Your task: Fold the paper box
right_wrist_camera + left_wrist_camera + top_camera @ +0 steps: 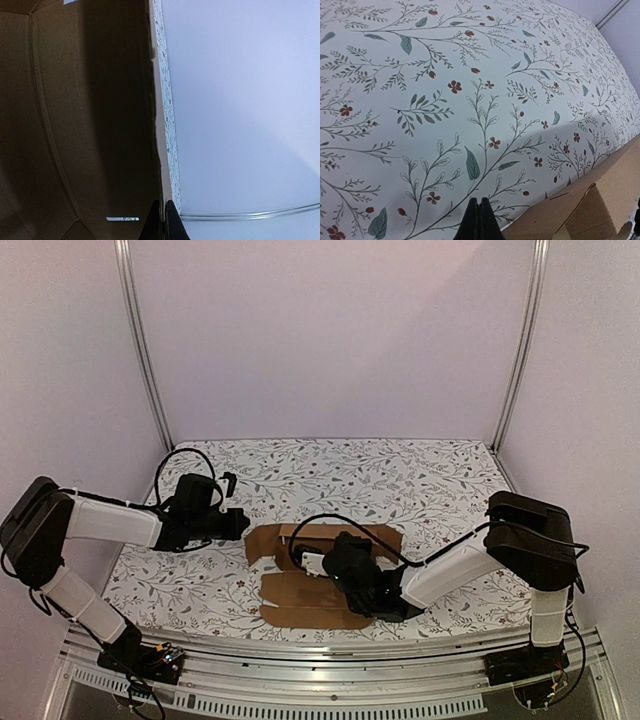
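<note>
The paper box [300, 595] is a brown die-cut cardboard sheet in the middle of the table, partly folded up. My right gripper [345, 580] reaches over its right part. In the right wrist view the right gripper [165, 204] is shut, with the edge of a panel of the paper box [75, 125] running in between the fingertips. My left gripper [243, 525] hovers just off the sheet's left edge. In the left wrist view the left gripper [479, 201] is shut with nothing in it, and a corner of the paper box [600, 200] shows at the lower right.
A floral tablecloth [420, 485] covers the table. White walls enclose it, with metal posts [145, 350] at the back corners. An aluminium rail [330, 655] runs along the near edge between the two arm bases.
</note>
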Controlling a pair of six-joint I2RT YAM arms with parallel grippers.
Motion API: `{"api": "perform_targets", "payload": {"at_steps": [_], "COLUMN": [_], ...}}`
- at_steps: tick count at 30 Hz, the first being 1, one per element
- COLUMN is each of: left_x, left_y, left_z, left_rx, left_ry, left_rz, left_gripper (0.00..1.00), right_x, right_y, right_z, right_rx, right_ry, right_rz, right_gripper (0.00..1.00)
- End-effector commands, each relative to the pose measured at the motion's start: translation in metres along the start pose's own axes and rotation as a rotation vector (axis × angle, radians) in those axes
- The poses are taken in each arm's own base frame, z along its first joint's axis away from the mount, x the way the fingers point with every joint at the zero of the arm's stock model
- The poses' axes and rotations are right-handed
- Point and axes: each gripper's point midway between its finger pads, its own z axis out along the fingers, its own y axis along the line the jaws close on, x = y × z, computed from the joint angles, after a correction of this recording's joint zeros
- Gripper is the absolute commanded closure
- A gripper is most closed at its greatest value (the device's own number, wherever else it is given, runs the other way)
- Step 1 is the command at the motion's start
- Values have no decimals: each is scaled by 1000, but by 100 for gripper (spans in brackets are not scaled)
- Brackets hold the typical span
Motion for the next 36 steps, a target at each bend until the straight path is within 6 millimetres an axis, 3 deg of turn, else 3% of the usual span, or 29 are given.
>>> {"api": "perform_targets", "payload": {"at_steps": [1, 8, 22, 36], "left_x": [-12, 1, 37, 62], "left_y": [-33, -48, -54, -70], "left_z": [13, 9, -12, -18], "left_rx": [216, 318, 344, 328], "left_ry": [6, 60, 116, 153], "left_rz": [22, 16, -35, 2], "left_gripper": [100, 100, 100, 100], "right_x": [6, 5, 2, 2], "right_y": [8, 8, 10, 19], "right_z": [0, 1, 3, -2], "right_rx": [-39, -41, -45, -55], "right_ry": [10, 13, 10, 9], "right_rz": [-35, -34, -24, -35], "right_gripper": [100, 100, 100, 100]}}
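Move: The box's left side flap, splayed outward, is close to the left hand's closed fingers: its middle lies roughly 5 cm back, 4 cm to the right and 3 cm lower. From that hand, the far wall's middle is about 23 cm right and 2 cm back, slightly below, and the flat near panel some 17 cm right, 16 cm back and 7 cm down. For the right hand, the same flap is about 23 cm left, level fore and aft, some 5 cm lower. Rightward first, by about 4 cm, then mainly back towards its base by some 6 cm with a little more rightward drift, the left hand brings its shut fingertips against the outer face of the left side flap to push it inward, the wrist turning about 15 degrees clockwise and rolling its left side down. The right hand stays put, still pinching the far wall's top edge. ##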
